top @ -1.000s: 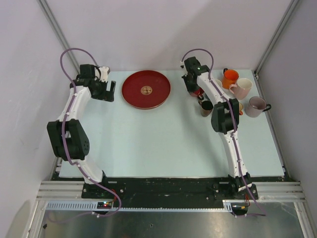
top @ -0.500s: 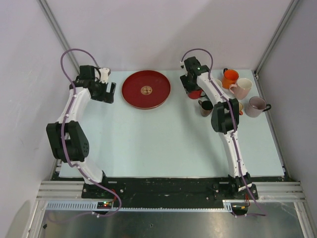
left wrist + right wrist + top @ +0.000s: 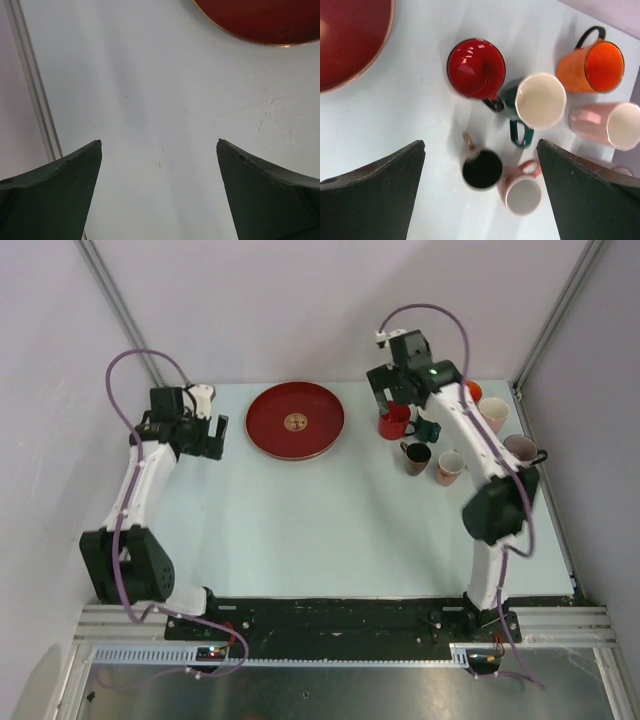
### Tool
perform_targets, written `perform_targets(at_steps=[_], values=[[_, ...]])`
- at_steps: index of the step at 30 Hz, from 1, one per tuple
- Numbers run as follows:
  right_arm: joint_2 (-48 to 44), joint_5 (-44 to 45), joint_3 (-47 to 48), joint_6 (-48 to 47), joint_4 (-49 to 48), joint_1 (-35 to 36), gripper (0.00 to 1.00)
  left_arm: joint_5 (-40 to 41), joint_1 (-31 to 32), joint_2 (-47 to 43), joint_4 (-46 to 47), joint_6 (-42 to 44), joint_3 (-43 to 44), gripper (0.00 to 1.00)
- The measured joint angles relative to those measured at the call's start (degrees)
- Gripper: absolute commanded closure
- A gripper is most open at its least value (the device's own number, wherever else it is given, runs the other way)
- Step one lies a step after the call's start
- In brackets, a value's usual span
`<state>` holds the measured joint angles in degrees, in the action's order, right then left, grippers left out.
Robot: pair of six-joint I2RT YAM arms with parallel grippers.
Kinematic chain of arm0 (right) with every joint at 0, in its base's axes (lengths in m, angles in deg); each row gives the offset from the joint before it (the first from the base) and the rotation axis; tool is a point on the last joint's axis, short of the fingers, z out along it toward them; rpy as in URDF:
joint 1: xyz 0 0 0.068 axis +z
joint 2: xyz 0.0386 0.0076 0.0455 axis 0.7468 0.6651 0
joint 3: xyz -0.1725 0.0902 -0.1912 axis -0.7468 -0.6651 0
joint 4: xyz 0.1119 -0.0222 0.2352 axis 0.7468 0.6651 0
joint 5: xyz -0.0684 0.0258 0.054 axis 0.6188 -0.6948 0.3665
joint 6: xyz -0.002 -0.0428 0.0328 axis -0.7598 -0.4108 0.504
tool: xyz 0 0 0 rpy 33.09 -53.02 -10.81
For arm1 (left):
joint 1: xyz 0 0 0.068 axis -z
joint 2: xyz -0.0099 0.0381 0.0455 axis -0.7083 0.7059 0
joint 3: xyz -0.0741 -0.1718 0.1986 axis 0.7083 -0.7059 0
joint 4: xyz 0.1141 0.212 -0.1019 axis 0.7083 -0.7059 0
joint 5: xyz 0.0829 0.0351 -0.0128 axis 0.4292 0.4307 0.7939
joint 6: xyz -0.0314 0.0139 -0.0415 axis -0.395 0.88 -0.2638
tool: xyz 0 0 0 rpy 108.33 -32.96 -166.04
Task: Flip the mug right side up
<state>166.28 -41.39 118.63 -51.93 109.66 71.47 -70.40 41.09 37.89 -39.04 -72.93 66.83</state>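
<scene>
The red mug stands upright on the table with its mouth facing up, handle toward the green mug; it also shows from above as the red mug. My right gripper hangs open high above the mug cluster, touching nothing, and from the top camera the right gripper sits just behind the red mug. My left gripper is open over bare table at the far left, seen from above as the left gripper.
A red plate lies left of the mugs. Around the red mug stand a green mug, an orange mug, a dark-inside mug and a salmon mug. A pink mug stands upright. Frame posts border the table.
My right gripper opened, let go of the red mug and lifted away, leaving it standing upright. The right arm swung outward. The left arm shifted slightly left.
</scene>
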Motion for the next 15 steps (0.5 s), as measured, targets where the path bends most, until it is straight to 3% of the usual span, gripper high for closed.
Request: perform_targets(at_steps=[9,15], values=[[-50.27,-5.66,-52.39,6.10,-20.24,-5.84,0.01,8.07,0.00,-25.05,9.35,-5.40,-21.35,0.00],[-69.99,-4.42,-79.58,15.67,-27.63,-6.49,0.01,10.49,0.00,-42.21,12.41,-7.45,-35.43,0.00]])
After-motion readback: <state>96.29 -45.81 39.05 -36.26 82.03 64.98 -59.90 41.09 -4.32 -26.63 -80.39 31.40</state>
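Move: Just under the empty right hand is the upright red mug it has already let go of: about 3 cm ahead, 2 cm to its right and roughly 19 cm lower. At much the same depth, the green mug stands level with the red one and 9 cm right of it, the brown mug 8 cm behind the hand and 7 cm right, the plate 5 cm ahead and 24 cm left. For the left hand, the red mug lies some 44 cm right and 13 cm ahead. The empty right hand heads quickly away from the red mug towards its base, about 21 cm back and 10 cm right, high past the brown mug, first rising some 6 cm and then sinking to just below its starting height. Its wrist rolls left side up about 20 degrees, fingers tipping up and turning clockwise, still wide open. The open left hand also draws back about 12 cm, fingers tipping up and turning counter-clockwise. ##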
